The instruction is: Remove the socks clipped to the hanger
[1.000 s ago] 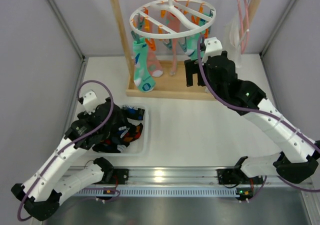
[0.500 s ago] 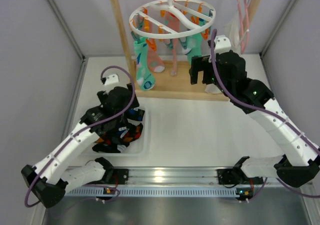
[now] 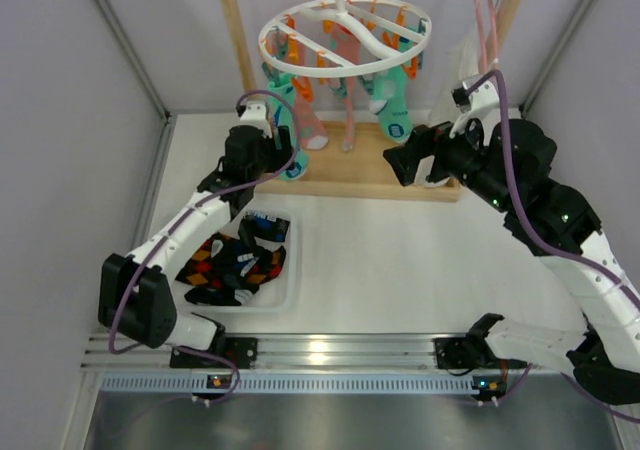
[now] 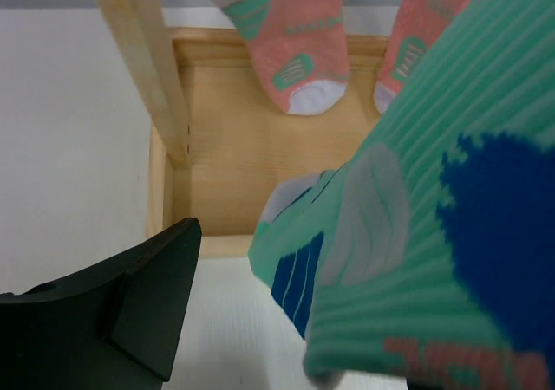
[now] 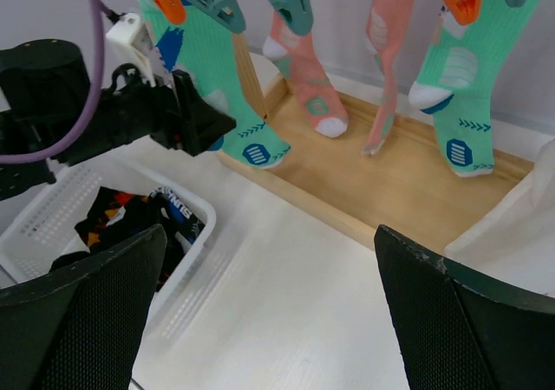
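Note:
The hanger [image 3: 345, 38], a white ring with orange and teal pegs, hangs from the wooden rack. Clipped to it are two teal-green socks [image 3: 285, 135] [image 3: 392, 105] and two pink socks [image 3: 347, 120] between them. My left gripper [image 3: 277, 152] stands open at the foot of the left teal-green sock [image 4: 416, 234]. That sock lies between its jaws and hides the right finger; the left finger [image 4: 139, 303] stands apart from it. My right gripper [image 5: 269, 234] is open and empty above the table, in front of the rack base, facing the socks [image 5: 460, 87].
A white basket [image 3: 291, 270] at the front left holds dark patterned socks. The wooden rack's base [image 3: 350, 175] and left post [image 3: 240, 60] stand by the left gripper. A thin pink hanger [image 3: 485, 30] and a white garment [image 3: 465, 80] hang at the rack's right end.
My left arm has swung from the basket up to the left teal-green sock on the rack. My right gripper has drawn back from the right teal-green sock, toward the front.

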Available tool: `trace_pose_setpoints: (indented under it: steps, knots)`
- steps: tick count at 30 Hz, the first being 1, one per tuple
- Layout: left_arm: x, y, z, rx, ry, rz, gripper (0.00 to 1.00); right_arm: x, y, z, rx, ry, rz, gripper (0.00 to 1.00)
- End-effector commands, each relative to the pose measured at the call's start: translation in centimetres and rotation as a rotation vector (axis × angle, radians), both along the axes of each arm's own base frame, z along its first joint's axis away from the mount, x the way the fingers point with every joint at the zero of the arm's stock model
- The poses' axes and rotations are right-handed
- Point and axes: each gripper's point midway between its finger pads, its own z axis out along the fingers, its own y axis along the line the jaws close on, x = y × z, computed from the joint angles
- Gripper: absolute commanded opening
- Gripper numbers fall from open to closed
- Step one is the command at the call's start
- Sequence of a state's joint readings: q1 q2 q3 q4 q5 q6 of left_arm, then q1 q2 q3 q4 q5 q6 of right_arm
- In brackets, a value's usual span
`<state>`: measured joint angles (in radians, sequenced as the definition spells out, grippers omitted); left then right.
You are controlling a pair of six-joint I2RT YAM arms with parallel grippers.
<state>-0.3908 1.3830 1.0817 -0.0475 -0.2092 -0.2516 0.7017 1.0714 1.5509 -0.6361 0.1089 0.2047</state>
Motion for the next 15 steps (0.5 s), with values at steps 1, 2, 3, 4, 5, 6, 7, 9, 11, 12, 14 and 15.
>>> trace_pose_setpoints:
  steps: [1, 2, 3, 4, 5, 6, 7, 9, 11, 12, 14, 15]
  knots:
    - [2.5, -2.2, 5.6, -0.053, -0.171, -0.136, 0.84, -1.1, -0.8, 1.6, 0.03, -0.049, 0.024, 0.99]
    - [2.7, -2.6, 5.4, -0.059, -0.169, -0.153, 0.62, -1.2, -1.0, 1.6, 0.026, -0.052, 0.02, 0.99]
    - [2.6, -3.2, 5.6, -0.081, -0.171, -0.178, 0.48, -1.4, -1.2, 1.8, 0.025, -0.054, 0.015, 0.99]
    - [2.5, -3.8, 5.7, -0.099, -0.169, -0.208, 0.33, -1.3, -1.5, 2.0, 0.026, -0.06, 0.0, 1.0]
    - [2.4, -4.0, 5.8, -0.12, -0.164, -0.205, 0.12, -1.4, -1.8, 2.4, 0.032, -0.069, -0.007, 1.0]
    - [2.4, -4.2, 5.8, -0.124, -0.163, -0.202, 0.03, -1.4, -1.9, 2.7, 0.034, -0.073, -0.015, 0.99]
    - [2.4, -4.2, 5.7, -0.116, -0.165, -0.161, 0.01, -1.2, -2.2, 2.8, 0.035, -0.071, -0.037, 1.0]
    - [1.9, -4.8, 6.0, -0.087, -0.179, -0.136, 0.0, -0.9, -2.7, 4.1, 0.069, -0.075, -0.077, 0.99]
    - [0.7, -6.4, 6.2, -0.052, -0.196, -0.081, 0.0, -0.8, -3.7, 5.8, 0.107, -0.079, -0.135, 0.99]
    - [0.3, -6.8, 6.3, -0.045, -0.2, -0.057, 0.0, -0.3, -3.4, 5.9, 0.104, -0.07, -0.144, 1.0]
    - [-1.4, -8.9, 6.7, -0.035, -0.207, -0.029, 0.0, 0.0, -3.1, 7.4, 0.127, -0.064, -0.148, 0.99]
    - [-1.8, -9.4, 6.8, -0.023, -0.209, -0.011, 0.0, 0.1, -3.1, 7.9, 0.132, -0.061, -0.15, 0.99]
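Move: The green sock hanging at the left of the hanger already stands in the open mouth of the left gripper, its middle only about 2 cm ahead, 2 cm right and 1 cm above. The nearest pink sock hangs roughly 15 cm ahead and 5 cm right, much the same height; the frame's left post is about 12 cm ahead and 6 cm left. From the right gripper, the green sock lies some 18 cm ahead, 25 cm left and 18 cm lower. Shut the left gripper on the green sock while easing it forward a little and turning slightly clockwise, then keep the pinch and pull the sock about 9 cm to the right, drawing back 3 cm towards the end and rising slightly. Lift the open, empty right gripper some 5 cm, drifting a little right. ##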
